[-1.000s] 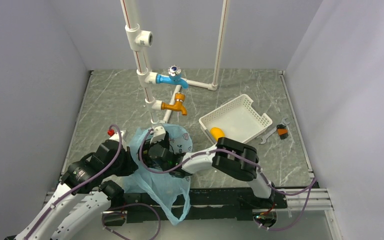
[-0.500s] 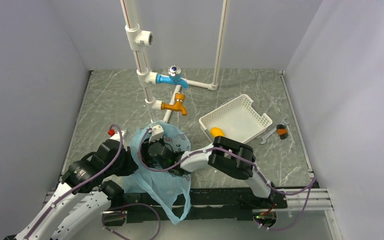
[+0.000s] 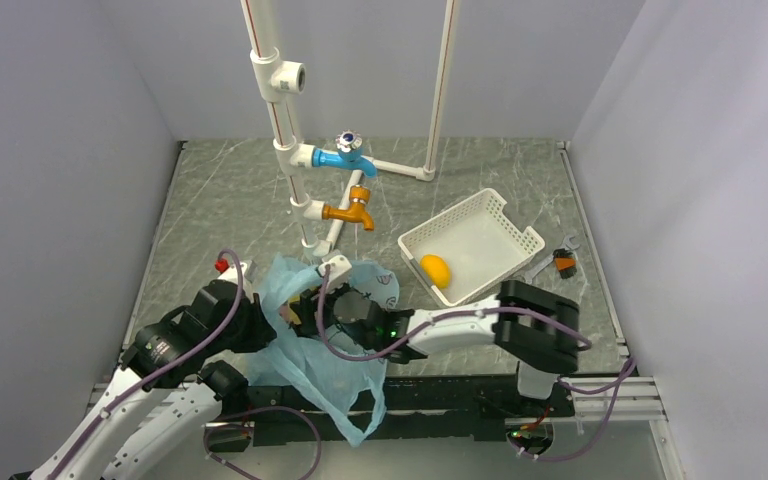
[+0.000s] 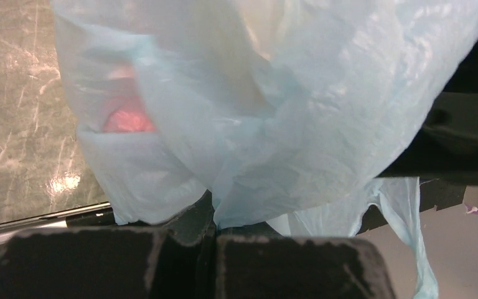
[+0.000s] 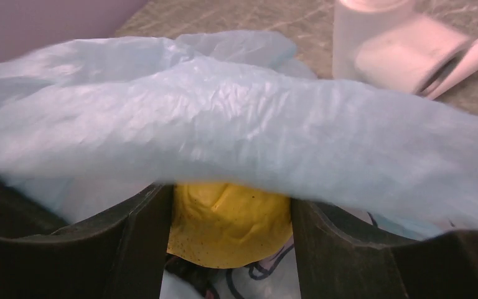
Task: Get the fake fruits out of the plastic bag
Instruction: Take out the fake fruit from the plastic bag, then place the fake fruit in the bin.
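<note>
The light-blue plastic bag (image 3: 322, 345) hangs at the near left of the table. My left gripper (image 4: 215, 218) is shut on a fold of the bag (image 4: 274, 93); a red-orange fruit (image 4: 127, 118) shows through the film. My right gripper (image 5: 230, 200) reaches into the bag's mouth (image 5: 243, 124) and is shut on a pale yellow roundish fruit (image 5: 224, 230), with a dark printed mark below it. In the top view the right gripper (image 3: 325, 308) sits inside the bag opening. An orange-yellow oval fruit (image 3: 435, 269) lies in the white basket (image 3: 445, 214).
White pipes (image 3: 280, 130) with a blue tap (image 3: 345, 155) and an orange tap (image 3: 352, 210) stand just behind the bag. A wrench and a small orange-black part (image 3: 564, 262) lie right of the basket. A small red piece (image 3: 222, 265) sits at the left.
My right gripper has closed from wide open onto the yellow fruit inside the bag. The right arm's elbow has swung out to the right and the bag has shifted a little.
</note>
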You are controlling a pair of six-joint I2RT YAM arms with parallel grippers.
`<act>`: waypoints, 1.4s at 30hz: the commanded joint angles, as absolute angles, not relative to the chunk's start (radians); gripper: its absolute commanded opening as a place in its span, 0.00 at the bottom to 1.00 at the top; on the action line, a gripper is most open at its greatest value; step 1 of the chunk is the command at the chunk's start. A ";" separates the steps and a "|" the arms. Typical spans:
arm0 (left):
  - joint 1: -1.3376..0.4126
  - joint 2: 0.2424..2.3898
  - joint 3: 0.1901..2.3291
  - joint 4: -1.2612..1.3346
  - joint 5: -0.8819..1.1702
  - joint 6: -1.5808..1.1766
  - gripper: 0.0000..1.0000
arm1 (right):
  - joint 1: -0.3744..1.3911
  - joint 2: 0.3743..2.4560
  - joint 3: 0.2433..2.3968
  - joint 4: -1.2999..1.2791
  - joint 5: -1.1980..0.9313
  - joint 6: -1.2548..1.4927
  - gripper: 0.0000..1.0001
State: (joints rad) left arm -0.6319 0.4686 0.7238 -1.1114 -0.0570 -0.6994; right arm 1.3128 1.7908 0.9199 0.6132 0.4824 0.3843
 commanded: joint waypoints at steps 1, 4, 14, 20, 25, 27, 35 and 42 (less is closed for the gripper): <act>-0.633 0.454 0.728 -1.100 -0.050 -0.695 0.00 | 1.311 1.653 0.855 0.595 0.369 0.358 0.18; -0.633 0.454 0.729 -1.099 -0.046 -0.692 0.00 | 1.310 1.596 0.827 0.554 0.285 0.348 0.14; -0.634 0.454 0.728 -1.098 -0.045 -0.693 0.00 | 1.310 1.389 0.713 0.468 0.239 0.341 0.04; -0.633 0.462 0.728 -1.097 -0.043 -0.689 0.00 | 1.309 1.155 0.670 0.406 0.354 0.253 0.00; -0.632 0.455 0.727 -1.098 -0.047 -0.692 0.00 | 1.306 0.945 0.596 0.401 0.514 0.181 0.00; -0.633 0.459 0.728 -1.098 -0.046 -0.692 0.00 | 1.302 0.863 0.537 0.419 0.597 0.159 0.00; -0.632 0.466 0.726 -1.098 -0.047 -0.692 0.00 | 1.129 0.758 0.415 0.258 0.865 0.435 0.00; -0.633 0.479 0.727 -1.098 -0.043 -0.691 0.00 | 0.946 0.853 0.514 -0.008 0.943 0.581 0.00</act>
State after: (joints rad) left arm -0.6319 0.4641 0.7238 -1.1110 -0.0502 -0.6960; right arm 1.0039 0.8101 0.4236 0.1631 0.8436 0.4610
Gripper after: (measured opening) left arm 0.012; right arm 0.623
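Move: The yellow fruit is already in my right fingers, under the bag's rim. The white basket I carry it to has its middle some 33 cm to the right, about 18 cm ahead and 10 cm below. The orange fruit in its near left part lies roughly 26 cm right, 14 cm ahead and 9 cm lower. The dark fruit in the bag is about 3 cm ahead, 1 cm left and 8 cm down. From my left hand the basket is about 26 cm ahead and 41 cm right. Keeping the yellow fruit pinched, my right hand first backs off about 5 cm out of the bag, rises some 15 cm above its start while sweeping right, then comes forward and sinks towards the white basket's near left part, about 30 cm right in all, the wrist turning roughly 40 degrees clockwise. My left hand stays put, still gripping the bag. ##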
